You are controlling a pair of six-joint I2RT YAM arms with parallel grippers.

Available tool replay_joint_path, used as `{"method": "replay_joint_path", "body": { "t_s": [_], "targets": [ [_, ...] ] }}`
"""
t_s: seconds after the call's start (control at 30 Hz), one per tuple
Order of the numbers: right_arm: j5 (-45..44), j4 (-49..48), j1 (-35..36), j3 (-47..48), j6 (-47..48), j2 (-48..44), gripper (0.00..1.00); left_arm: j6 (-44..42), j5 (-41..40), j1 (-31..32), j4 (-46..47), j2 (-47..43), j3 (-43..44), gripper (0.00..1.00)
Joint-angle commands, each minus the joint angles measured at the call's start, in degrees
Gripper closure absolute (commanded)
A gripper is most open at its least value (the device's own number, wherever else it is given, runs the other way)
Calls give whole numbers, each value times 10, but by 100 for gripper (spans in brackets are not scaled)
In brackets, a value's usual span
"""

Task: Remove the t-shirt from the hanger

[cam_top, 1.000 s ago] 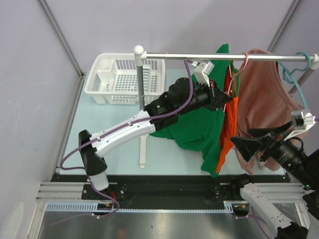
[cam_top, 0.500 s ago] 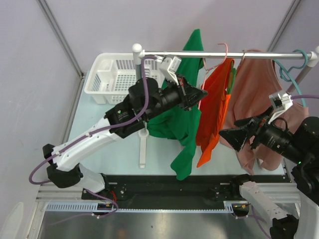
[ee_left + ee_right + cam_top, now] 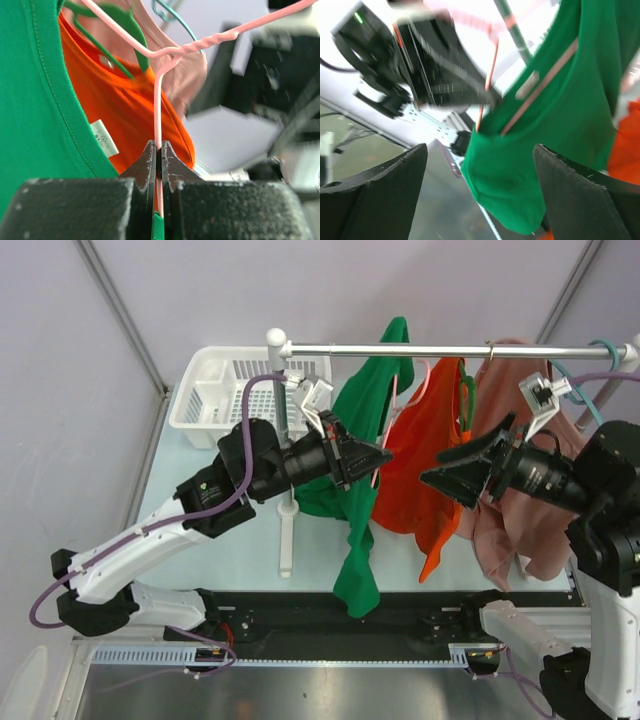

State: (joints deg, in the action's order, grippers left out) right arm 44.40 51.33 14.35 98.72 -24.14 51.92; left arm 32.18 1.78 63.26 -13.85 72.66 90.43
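Note:
The green t-shirt [image 3: 362, 430] hangs on a thin pink wire hanger [image 3: 165, 50] near the rail [image 3: 450, 350]. My left gripper [image 3: 378, 453] is shut on the hanger's wire just below its twisted neck, seen in the left wrist view [image 3: 159, 150]. The shirt's collar [image 3: 35, 100] lies left of the jaws. My right gripper [image 3: 437, 476] is open and empty, just right of the shirt. In the right wrist view the green cloth [image 3: 545, 125] fills the space beyond the open gripper [image 3: 480, 147], not touching either finger.
An orange shirt [image 3: 425, 460] on a green hanger [image 3: 120, 30] and a pink shirt [image 3: 520, 510] hang on the same rail to the right. A white basket [image 3: 230, 390] sits at the back left. The rack's post [image 3: 285, 490] stands behind the left arm.
My left gripper has pulled the hanger and green t-shirt leftward, away from the orange shirt. My right gripper has risen and moved left towards the green shirt.

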Motion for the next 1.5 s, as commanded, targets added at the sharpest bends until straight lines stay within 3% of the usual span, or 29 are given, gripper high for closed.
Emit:
{"method": "replay_joint_path", "body": {
  "t_s": [0.0, 0.13, 0.17, 0.3, 0.4, 0.57, 0.8, 0.97, 1.17, 1.3, 1.47],
  "targets": [
    [24, -105, 33, 11, -80, 41, 11, 25, 61, 5, 82, -59, -67, 100],
    [-53, -149, 145, 0, -92, 64, 13, 35, 68, 5, 87, -64, -88, 100],
    [-77, -144, 202, 1, -86, 71, 16, 36, 72, 5, 92, -63, -90, 100],
    [-282, -130, 326, -6, -59, 81, 20, 38, 86, 5, 91, -66, -98, 100],
    [-343, -138, 367, -22, -58, 80, 23, 43, 87, 5, 96, -86, -125, 100],
    [-397, -161, 389, -54, -71, 64, 30, 44, 77, 5, 94, -126, -161, 100],
    [-399, -185, 415, -91, -81, 29, 27, 33, 15, 5, 73, -160, -171, 100],
    [-466, -185, 418, -107, -74, 29, 26, 33, 44, 4, 78, -146, -159, 100],
    [-487, -254, 418, -143, -85, 38, 31, 53, 78, 4, 102, -143, -168, 100],
    [-502, -293, 418, -166, -98, 33, 44, 61, 93, 4, 107, -140, -170, 100],
    [-526, -339, 419, -208, -122, 10, 76, 63, 90, 4, 112, -140, -186, 100]
  ]
}}
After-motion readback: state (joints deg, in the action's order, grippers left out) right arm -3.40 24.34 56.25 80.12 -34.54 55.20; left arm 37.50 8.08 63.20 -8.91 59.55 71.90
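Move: From the right hand, wide open, the collar of the green t-shirt at the pink hanger's neck lies about 7 cm ahead, 6 cm left and 3 cm up. From it too, the orange t-shirt hangs some 14 cm ahead, level sideways and 11 cm below, with the dusty-pink t-shirt 14 cm ahead, 14 cm right and 12 cm below. The left hand, already pinching the hanger wire, has that collar about 2 cm ahead, 2 cm right and 4 cm above. Leftward, about 10 cm, the right hand sweeps quickly to the hanger's neck beside the left fingers, hovers, then eases forward and a little down at the green collar, its fingers closing from wide open to under half. The left hand keeps its pinch on the hanger wire, drawing it back and down some 4 cm each, then left about 3 cm. ##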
